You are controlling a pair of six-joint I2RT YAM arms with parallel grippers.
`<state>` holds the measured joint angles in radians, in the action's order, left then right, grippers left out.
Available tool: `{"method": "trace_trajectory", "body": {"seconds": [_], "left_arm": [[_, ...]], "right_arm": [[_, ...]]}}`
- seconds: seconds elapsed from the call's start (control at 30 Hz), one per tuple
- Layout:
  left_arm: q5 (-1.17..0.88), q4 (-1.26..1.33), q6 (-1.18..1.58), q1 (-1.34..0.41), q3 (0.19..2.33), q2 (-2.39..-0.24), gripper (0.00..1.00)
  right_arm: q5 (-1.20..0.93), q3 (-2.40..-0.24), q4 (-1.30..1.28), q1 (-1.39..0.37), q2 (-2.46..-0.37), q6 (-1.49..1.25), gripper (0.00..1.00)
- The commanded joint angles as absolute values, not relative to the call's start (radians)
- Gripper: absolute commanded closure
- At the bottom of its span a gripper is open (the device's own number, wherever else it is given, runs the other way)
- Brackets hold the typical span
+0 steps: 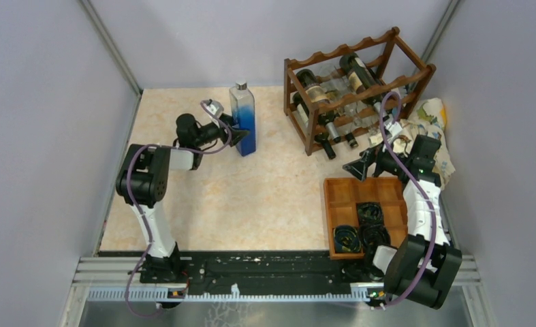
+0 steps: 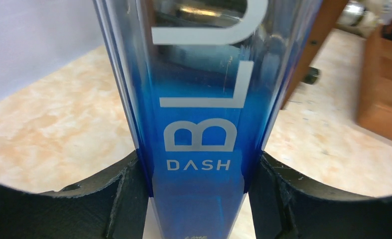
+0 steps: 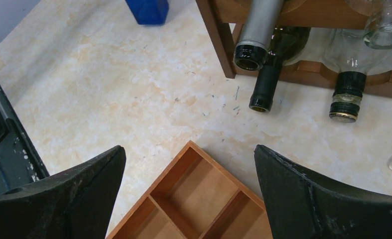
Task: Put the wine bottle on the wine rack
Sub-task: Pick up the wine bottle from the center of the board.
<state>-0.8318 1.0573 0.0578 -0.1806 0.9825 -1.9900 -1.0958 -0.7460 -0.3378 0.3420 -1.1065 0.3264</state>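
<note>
The wine bottle [image 1: 243, 117] is a tall square one of clear and blue glass with a silver cap, held upright just off the table left of the wine rack [image 1: 340, 52]. My left gripper [image 1: 236, 131] is shut on its lower blue part. In the left wrist view both black fingers press the bottle [image 2: 198, 99] from either side, around my left gripper [image 2: 196, 172]. The dark wooden rack holds several bottles lying in its tiers. My right gripper [image 1: 361, 165] hangs open above the tray corner, below the rack, with nothing between its fingers [image 3: 190, 155]. The bottle's blue base [image 3: 146, 10] shows far off.
A flat wooden compartment tray [image 1: 333, 204] with coiled black cables lies at the front right; its empty corner compartments [image 3: 196, 191] sit under my right gripper. Bottle necks [image 3: 263, 92] stick out of the rack's front post side [image 3: 216, 35]. Crumpled printed cloth [image 1: 432, 119] lies behind the right arm.
</note>
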Motion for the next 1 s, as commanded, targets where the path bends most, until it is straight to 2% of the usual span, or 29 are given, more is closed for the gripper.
{"method": "trace_trajectory", "body": {"seconds": [0.0, 0.17, 0.33, 0.43, 0.6, 0.7, 0.93, 0.97], "left_arm": [[-0.988, 1.152, 0.167, -0.181, 0.936, -1.809, 1.00], [-1.069, 1.113, 0.345, -0.186, 0.774, -1.635, 1.00], [-1.117, 0.871, 0.277, -0.242, 0.642, -1.474, 1.00], [-1.135, 0.714, 0.206, -0.300, 0.616, -1.427, 1.00], [-1.181, 0.596, 0.232, -0.358, 0.619, -1.414, 1.00], [-1.222, 0.492, 0.227, -0.382, 0.648, -1.416, 1.00], [-1.396, 0.030, 0.075, -0.389, 0.832, -1.527, 1.00], [-1.421, -0.115, 0.008, -0.390, 0.873, -1.561, 1.00]], "right_arm": [[-1.198, -0.786, -0.395, 0.324, -1.106, 0.450, 0.02], [-1.260, -0.810, -0.557, 0.250, -1.104, 0.688, 0.02], [-1.259, -0.858, -0.744, 0.160, -1.095, 1.062, 0.02], [-1.218, -0.911, -0.770, 0.092, -1.107, 1.081, 0.02], [-1.157, -1.040, -0.906, -0.070, -1.168, 1.074, 0.02], [-1.188, -1.099, -0.933, -0.100, -1.200, 0.983, 0.02], [-1.121, -1.158, -1.006, -0.101, -1.173, 1.089, 0.02], [-1.110, -1.155, -1.004, -0.101, -1.162, 1.109, 0.02]]}}
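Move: The left fingers already hold the blue wine bottle near its lower part, upright, with the open right gripper about 33 cm to that hand's right, 13 cm back and 3 cm higher. From the left hand, the wine rack's middle is some 16 cm ahead, 36 cm right and 4 cm higher; the compartment tray is about 27 cm back, 37 cm right and 8 cm lower. From the right hand, the wine bottle's middle is roughly 33 cm left, 13 cm ahead and 2 cm above. Keeping its pinch on the wine bottle, the left hand draws it quickly back about 25 cm and slightly right, rising some 4 cm on the way and sinking again to its starting height, while the wrist turns clockwise and tips the neck forward and the base towards the robot. The empty right hand, fingers staying wide open, comes to meet the bottle, going some 11 cm left, a little back and up, and swinging about 40 degrees counter-clockwise without touching it yet. ##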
